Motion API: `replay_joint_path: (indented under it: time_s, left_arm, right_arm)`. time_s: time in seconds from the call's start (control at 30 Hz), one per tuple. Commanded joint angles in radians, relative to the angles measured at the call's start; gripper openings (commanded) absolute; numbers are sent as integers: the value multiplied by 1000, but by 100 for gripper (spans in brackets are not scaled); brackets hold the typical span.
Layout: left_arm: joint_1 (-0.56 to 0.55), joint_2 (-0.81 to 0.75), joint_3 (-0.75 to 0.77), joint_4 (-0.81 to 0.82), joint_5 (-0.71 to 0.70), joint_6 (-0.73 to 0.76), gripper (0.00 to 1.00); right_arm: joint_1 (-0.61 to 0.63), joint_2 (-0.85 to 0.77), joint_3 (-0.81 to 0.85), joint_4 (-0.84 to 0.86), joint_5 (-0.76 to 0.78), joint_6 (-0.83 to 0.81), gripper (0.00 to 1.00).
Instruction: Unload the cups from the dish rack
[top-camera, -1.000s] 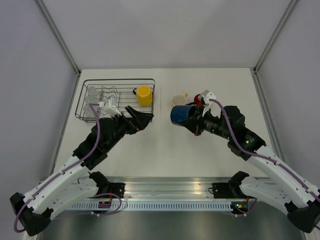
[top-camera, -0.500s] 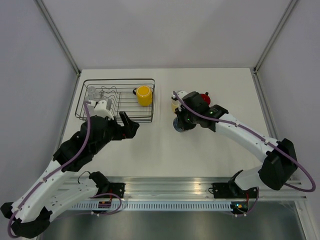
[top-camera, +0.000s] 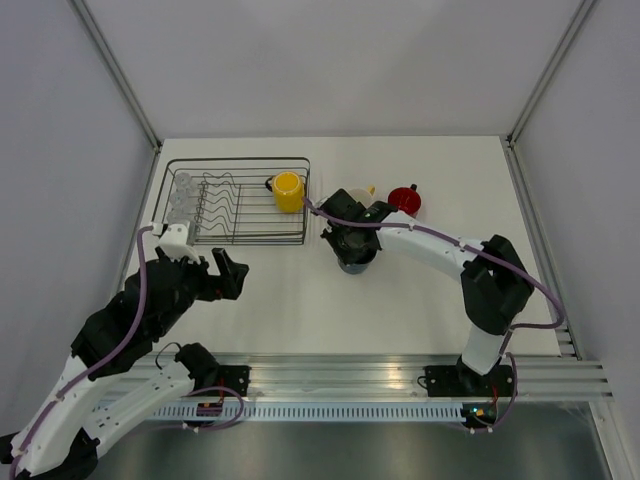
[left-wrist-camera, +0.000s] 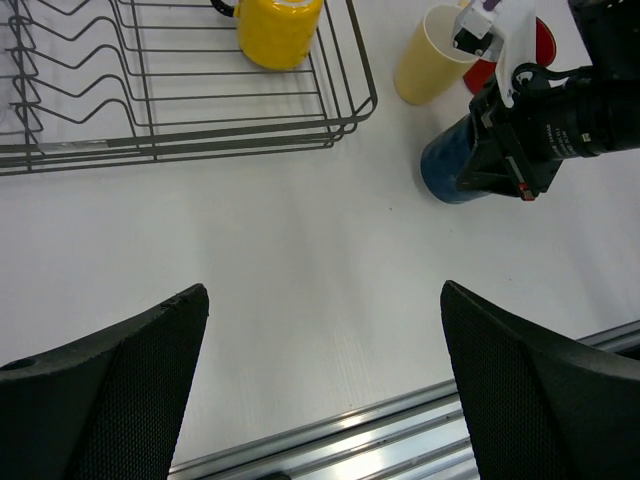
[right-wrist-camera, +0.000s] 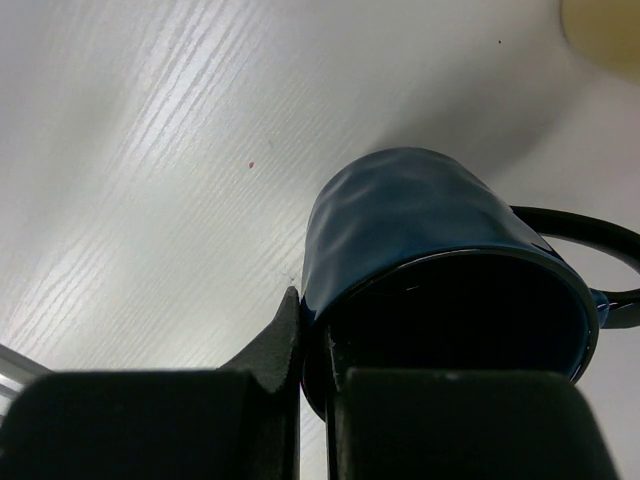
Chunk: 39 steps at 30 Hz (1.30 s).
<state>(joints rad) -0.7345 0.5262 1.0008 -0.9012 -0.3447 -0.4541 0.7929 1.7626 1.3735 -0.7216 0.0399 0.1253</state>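
My right gripper (right-wrist-camera: 318, 345) is shut on the rim of the dark blue mug (right-wrist-camera: 420, 240), one finger inside and one outside. The mug stands upright at the table surface, just right of the dish rack (top-camera: 235, 212); the top view shows it (top-camera: 357, 263) under the gripper (top-camera: 350, 245). A bright yellow mug (top-camera: 288, 190) sits in the rack's right end, and clear glass tumblers (top-camera: 181, 190) stand at its left end. The cream mug (left-wrist-camera: 430, 62) and red mug (top-camera: 404, 198) stand on the table behind the blue one. My left gripper (left-wrist-camera: 322, 292) hangs open and empty over bare table in front of the rack.
The rack's black wire wall (left-wrist-camera: 345, 125) lies between the yellow mug (left-wrist-camera: 275, 25) and the open table. The right arm's wrist (left-wrist-camera: 555, 110) leans over the blue mug. A metal rail (top-camera: 330, 372) runs along the near table edge.
The right arm has swung left and down, setting the blue mug upright near the rack's corner. The left arm has pulled back from the rack toward the near edge, still open.
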Motion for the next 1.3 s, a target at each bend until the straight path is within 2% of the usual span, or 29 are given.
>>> replay_joint_path:
  time_s: [0.0,0.4,0.6,0.7,0.73,0.87,0.97,1.1,1.13,1.23,1.27]
  left_arm:
    - [1,-48,-25,8,-62,72,100]
    - [1,-143,-91,67,-106,71,100]
    - [1,-140,-91,68,-103,71,100]
    - [1,-129,-94,70,-94,66,100]
    - [1,-124,-94,70,-86,65,100]
    - [1,-95,-93,68,-76,49,100]
    - [1,-55,-82,68,-62,29,100]
    - [1,6,-54,68,-62,-11,100]
    - [1,41,-47,68,-74,-23,100]
    - [1,131,1,67,-121,-89,100]
    - [1,161,10,68,-137,-104,100]
  right_arm:
    - [0,29,79,-6,55,7,0]
    - [-1,167,162,-58,83,10,0]
    - [0,199,179,-82,87,31,6]
    - [0,205,188,-84,84,39,12]
    - [-1,204,190,-84,83,42,18]
    - [0,187,202,-87,83,45,24]
    - [0,163,220,-90,80,43,33]
    - [0,121,242,-104,81,45,43]
    - [-1,109,242,-107,84,43,48]
    - [0,40,237,-119,95,40,57]
    - [-1,-4,236,-121,109,39,58]
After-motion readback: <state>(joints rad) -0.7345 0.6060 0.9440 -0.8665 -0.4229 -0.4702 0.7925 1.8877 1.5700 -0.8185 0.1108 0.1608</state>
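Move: The blue cup is in the right gripper, held by its back-left rim; its middle is about 3 cm to the right, 2 cm ahead and 3 cm below that hand, just above the table. The pale yellow cup stands some 14 cm ahead and 3 cm right, the red cup about 15 cm ahead and 12 cm right, both roughly 7 cm lower. From the empty left hand, the bright yellow cup in the rack lies about 27 cm ahead, 8 cm right and 24 cm down. Lower the right gripper about 3 cm, easing it forward a little, to set the blue cup on the table in front of the pale yellow one. Open the fingers to about half, let go of the rim and rise some 4 cm. Keep the left gripper wide open; drift it 2.5 cm left, then bring it back right, down and forward towards the bright yellow cup. ##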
